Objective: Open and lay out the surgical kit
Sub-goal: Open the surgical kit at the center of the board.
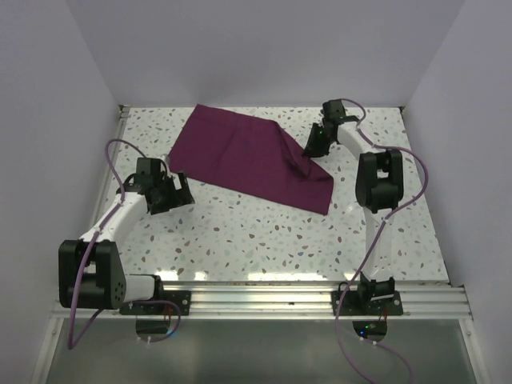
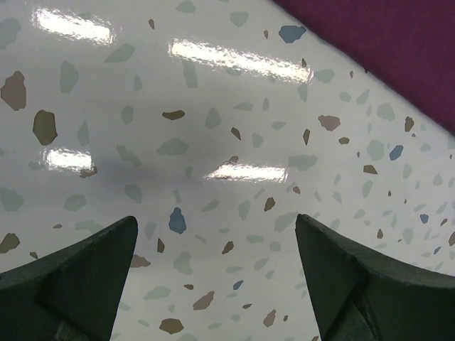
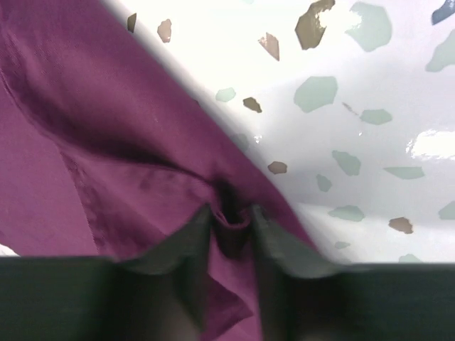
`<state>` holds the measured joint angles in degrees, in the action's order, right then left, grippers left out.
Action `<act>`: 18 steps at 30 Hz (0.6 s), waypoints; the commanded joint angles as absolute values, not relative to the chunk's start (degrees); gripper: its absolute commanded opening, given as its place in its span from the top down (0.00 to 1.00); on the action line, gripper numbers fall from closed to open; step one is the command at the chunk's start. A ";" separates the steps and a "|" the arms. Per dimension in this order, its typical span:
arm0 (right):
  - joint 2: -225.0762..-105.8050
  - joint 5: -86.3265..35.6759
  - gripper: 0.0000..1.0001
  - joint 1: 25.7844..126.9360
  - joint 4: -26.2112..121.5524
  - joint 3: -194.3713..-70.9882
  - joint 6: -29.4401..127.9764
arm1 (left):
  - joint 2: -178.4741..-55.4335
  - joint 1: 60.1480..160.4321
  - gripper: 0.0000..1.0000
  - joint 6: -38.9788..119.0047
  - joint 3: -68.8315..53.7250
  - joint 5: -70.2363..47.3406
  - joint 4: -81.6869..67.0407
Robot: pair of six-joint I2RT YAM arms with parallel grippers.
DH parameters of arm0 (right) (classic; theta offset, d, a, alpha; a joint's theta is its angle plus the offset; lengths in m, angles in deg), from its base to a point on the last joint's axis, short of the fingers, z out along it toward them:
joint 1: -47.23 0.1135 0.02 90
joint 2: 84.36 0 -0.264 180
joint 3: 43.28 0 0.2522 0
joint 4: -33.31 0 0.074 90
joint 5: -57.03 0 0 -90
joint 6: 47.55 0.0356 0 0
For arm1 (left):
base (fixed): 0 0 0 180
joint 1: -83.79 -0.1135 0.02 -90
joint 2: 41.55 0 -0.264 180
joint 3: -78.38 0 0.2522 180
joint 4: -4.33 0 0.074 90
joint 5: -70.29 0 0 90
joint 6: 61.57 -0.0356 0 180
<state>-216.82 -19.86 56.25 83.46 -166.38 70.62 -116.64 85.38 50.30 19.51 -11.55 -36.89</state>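
Note:
The surgical kit's dark purple cloth wrap (image 1: 248, 156) lies spread across the far middle of the table. No steel tray or instruments are in view. My right gripper (image 1: 314, 144) is shut on a pinched fold at the cloth's right edge; in the right wrist view the cloth (image 3: 106, 142) bunches between the fingers (image 3: 231, 220). My left gripper (image 1: 178, 192) is open and empty, just near of the cloth's left corner. In the left wrist view its gripper (image 2: 215, 241) hovers over bare table, with the cloth edge (image 2: 384, 35) at the top right.
The speckled table (image 1: 264, 240) is walled by white panels at the back and sides. An aluminium rail (image 1: 264, 292) with both arm bases runs along the near edge.

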 commanded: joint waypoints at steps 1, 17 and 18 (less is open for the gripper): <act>-213.12 -17.58 0.77 56.11 81.35 -166.29 71.11 | -115.37 85.64 0.04 49.44 20.14 -11.45 -35.88; -210.84 -37.05 1.00 54.18 92.95 -177.37 67.50 | -115.82 86.51 0.04 49.70 20.58 -12.41 -35.53; -210.83 -38.92 1.00 54.09 92.87 -177.02 67.50 | -115.82 86.69 0.04 49.70 20.58 -12.41 -35.53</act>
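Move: Between the right hand's part-open fingertips already lies the raised fold of the surgical kit's cloth, practically at the hand point. The cloth's outer right corner is some 7 cm right and 8 cm back, its near right corner about 5 cm right and 20 cm back; the bend in its far edge lies roughly 10 cm left and 13 cm farther out. From the idle left hand the fold is some 35 cm right, 18 cm forward and about 5 cm lower. Closing on the raised fold, the right fingers pinch the kit's cloth while the hand stays low, easing only slightly right. With the fold gripped, the hand lifts about 5 cm and carries it some 4 cm right and a few centimetres forward, towards the board's far right, with the wrist tilting by roughly 10 degrees. ##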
